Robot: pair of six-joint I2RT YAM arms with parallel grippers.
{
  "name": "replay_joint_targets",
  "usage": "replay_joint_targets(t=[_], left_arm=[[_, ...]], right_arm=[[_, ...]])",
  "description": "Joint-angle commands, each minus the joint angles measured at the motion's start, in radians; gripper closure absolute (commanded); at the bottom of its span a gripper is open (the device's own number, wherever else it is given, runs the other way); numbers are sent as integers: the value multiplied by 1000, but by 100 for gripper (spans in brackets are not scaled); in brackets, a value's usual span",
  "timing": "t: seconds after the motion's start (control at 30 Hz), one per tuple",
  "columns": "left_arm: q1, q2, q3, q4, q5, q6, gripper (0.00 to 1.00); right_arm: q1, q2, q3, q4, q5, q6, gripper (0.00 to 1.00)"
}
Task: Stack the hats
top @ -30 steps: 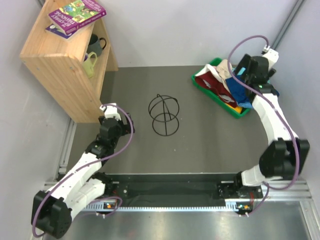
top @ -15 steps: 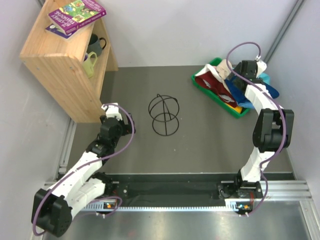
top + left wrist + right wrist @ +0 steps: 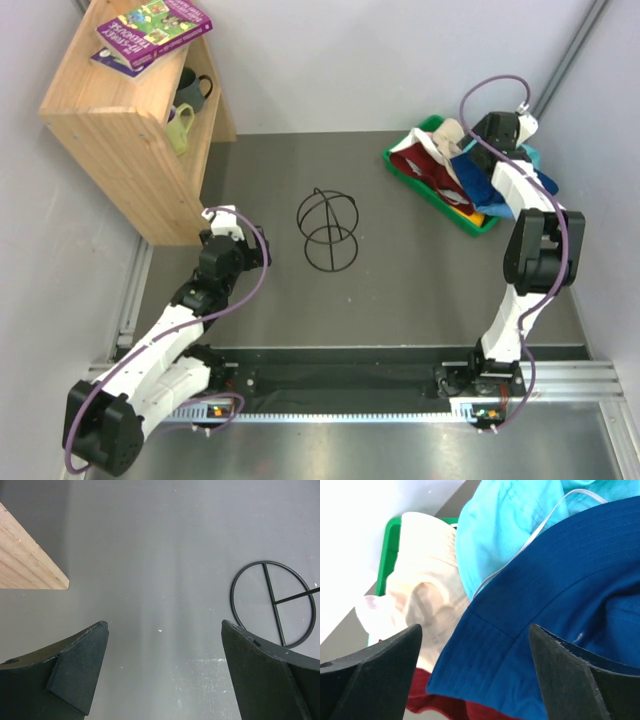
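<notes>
The hats lie heaped in a green tray (image 3: 389,157) at the back right: beige (image 3: 441,140), dark red (image 3: 413,166), blue (image 3: 470,170) and teal (image 3: 531,158). My right gripper (image 3: 487,150) hovers over this heap, open. In the right wrist view its jaws (image 3: 475,630) stand wide on either side of the blue hat's brim (image 3: 560,595), not pressing it. The teal hat (image 3: 510,525) lies behind, the beige hat (image 3: 420,595) to the left, and the dark red one (image 3: 445,705) underneath. My left gripper (image 3: 226,226) stays open and empty (image 3: 164,625) over bare table.
A black wire-frame stand (image 3: 330,230) rises at the table's middle; its base ring (image 3: 275,601) shows in the left wrist view. A wooden shelf (image 3: 130,130) with books (image 3: 150,30) and mugs (image 3: 190,90) fills the back left; its corner (image 3: 25,560) is near my left gripper.
The right arm has pulled its elbow in and brought the gripper down close over the blue hat. The left arm has not moved.
</notes>
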Motion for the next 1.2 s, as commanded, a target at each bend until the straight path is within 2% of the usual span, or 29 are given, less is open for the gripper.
replay_joint_targets(t=[0.0, 0.03, 0.1, 0.13, 0.27, 0.3, 0.4, 0.67, 0.97, 1.17], left_arm=[[2, 1, 8, 45, 0, 8, 1], [2, -1, 8, 45, -2, 6, 1], [2, -1, 8, 44, -3, 6, 1], [2, 1, 8, 44, -3, 6, 1], [2, -4, 8, 41, -8, 6, 1], [2, -5, 8, 41, -9, 5, 1], [2, -11, 7, 39, -6, 5, 1], [2, -36, -1, 39, -5, 3, 1], [2, -42, -4, 41, -6, 2, 1], [2, -42, -7, 45, -8, 0, 1]], right_arm=[[-10, 16, 25, -14, 4, 8, 19], [-12, 12, 16, -8, 4, 7, 27], [-12, 0, 5, 2, 1, -8, 32], [-12, -4, 4, 4, -2, -16, 42], [-12, -40, -5, -4, -2, -42, 67], [-12, -48, -16, -1, 4, -50, 80], [-12, -73, -30, 9, 1, -76, 100], [-10, -177, -87, 62, -81, -148, 100], [-10, -316, -151, 68, -71, -190, 100], [-10, -339, -250, 99, -84, -180, 100]])
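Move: The blue hat lies loosely draped under the right gripper, its near edge already between the open fingers; its middle is about 3 cm back, 4 cm right and 2 cm below. The light-blue hat pokes out some 5 cm ahead and 4 cm right, the beige one about 8 cm left and 2 cm ahead, the dark red one 12 cm left and 5 cm back. From the left hand, the blue hat is roughly 20 cm ahead, 58 cm right and about level. Sink the right gripper about 1 cm into the blue hat and shut the fingers fully, pinching the cloth by its left part. Then lift some 9 cm out of the green bin while drawing back about 5 cm, keeping the fingers shut, tilting the fingertips slightly up and turning a little counter-clockwise. ##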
